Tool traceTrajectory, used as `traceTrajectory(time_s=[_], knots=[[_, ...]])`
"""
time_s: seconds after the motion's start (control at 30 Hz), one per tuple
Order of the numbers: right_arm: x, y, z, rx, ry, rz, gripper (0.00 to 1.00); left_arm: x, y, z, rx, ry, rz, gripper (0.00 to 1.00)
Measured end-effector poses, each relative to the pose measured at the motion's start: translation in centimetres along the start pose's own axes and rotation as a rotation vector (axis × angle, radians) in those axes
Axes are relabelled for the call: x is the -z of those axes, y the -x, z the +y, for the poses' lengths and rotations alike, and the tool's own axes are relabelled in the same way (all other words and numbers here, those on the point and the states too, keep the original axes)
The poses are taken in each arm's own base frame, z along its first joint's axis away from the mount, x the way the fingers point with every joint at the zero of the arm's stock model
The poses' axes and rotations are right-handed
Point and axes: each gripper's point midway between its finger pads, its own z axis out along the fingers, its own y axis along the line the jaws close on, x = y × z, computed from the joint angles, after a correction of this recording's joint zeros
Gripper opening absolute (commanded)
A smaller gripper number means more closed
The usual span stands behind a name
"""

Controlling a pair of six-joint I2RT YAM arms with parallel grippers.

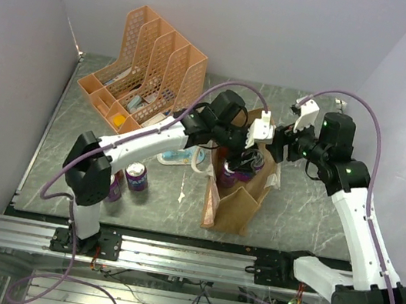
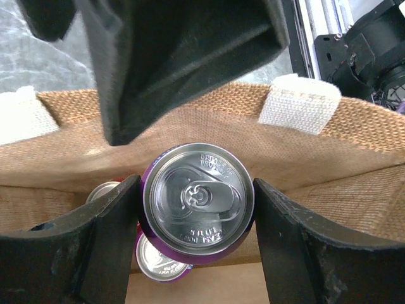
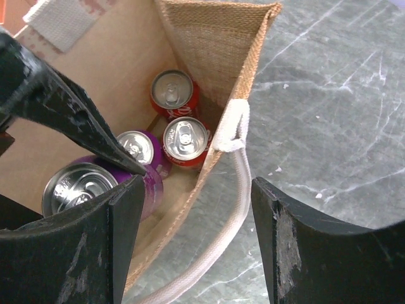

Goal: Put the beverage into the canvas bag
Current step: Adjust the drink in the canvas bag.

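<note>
The canvas bag (image 1: 236, 208) stands open on the table, tan with white handles. A purple beverage can (image 2: 197, 199) hangs upright in the bag's mouth, and my left gripper (image 2: 195, 185) is shut on its sides. Under it stand a purple can (image 3: 140, 149) and two red cans (image 3: 185, 138) on the bag's floor. My right gripper (image 3: 197, 183) is open at the bag's right rim, and the bag wall (image 3: 215, 44) and a white handle (image 3: 237, 190) pass between its fingers untouched. From above, both grippers meet over the bag, left (image 1: 242, 159) and right (image 1: 272, 149).
An orange mesh file organiser (image 1: 142, 72) stands at the back left. A purple can (image 1: 136, 177) stands on the table left of the bag, with another (image 1: 116, 184) partly behind the left arm. A pale flat item (image 1: 179, 156) lies near the bag.
</note>
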Motion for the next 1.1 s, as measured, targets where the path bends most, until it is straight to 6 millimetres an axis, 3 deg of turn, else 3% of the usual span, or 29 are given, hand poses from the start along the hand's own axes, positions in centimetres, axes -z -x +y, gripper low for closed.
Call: traceTrajectory(time_s=[0.2, 0.53, 0.7, 0.9, 1.1], knots=[[-0.8, 0.0, -1.2, -0.012, -0.024, 0.020, 0.68, -1.1, -2.4, 0.7, 0.018, -0.060, 0.001, 0.07], [-1.7, 0.5, -3.1, -0.026, -0.065, 0.035, 0.68, -1.8, -2.7, 0.0, -0.106, -0.202, -0.036, 0.07], [-2.4, 0.2, -3.6, -0.035, -0.067, 0.051, 0.68, -1.8, -2.5, 0.1, -0.112, -0.215, -0.045, 0.07], [-3.3, 0.1, -4.1, -0.042, -0.067, 0.064, 0.67, -1.3, -1.7, 1.7, -0.118, -0.186, -0.060, 0.07], [-3.8, 0.3, -4.4, -0.044, -0.067, 0.069, 0.67, -0.3, 0.3, 2.3, -0.137, -0.205, -0.116, 0.07]])
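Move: Hanging in the bag's mouth, the purple can is already in the left fingers; the clear bag floor lies almost straight below, about 17 cm down. The standing purple can is some 5 cm back and 4 cm left of the left hand, the nearest red can about 2 cm ahead and 6 cm left, both some 16 cm lower. From the right hand, the handle knot on the bag's right rim is about 5 cm ahead, 1 cm left and 4 cm below. Dipping about 3 cm deeper into the canvas bag, the left hand keeps its grip on the purple can and turns some 15 degrees clockwise, then lifts it back up just as far while easing 2 cm forward. The right hand, fingers staying open, slides forward about 5 cm along the bag's right rim towards the handle knot, edging slightly right and down. ##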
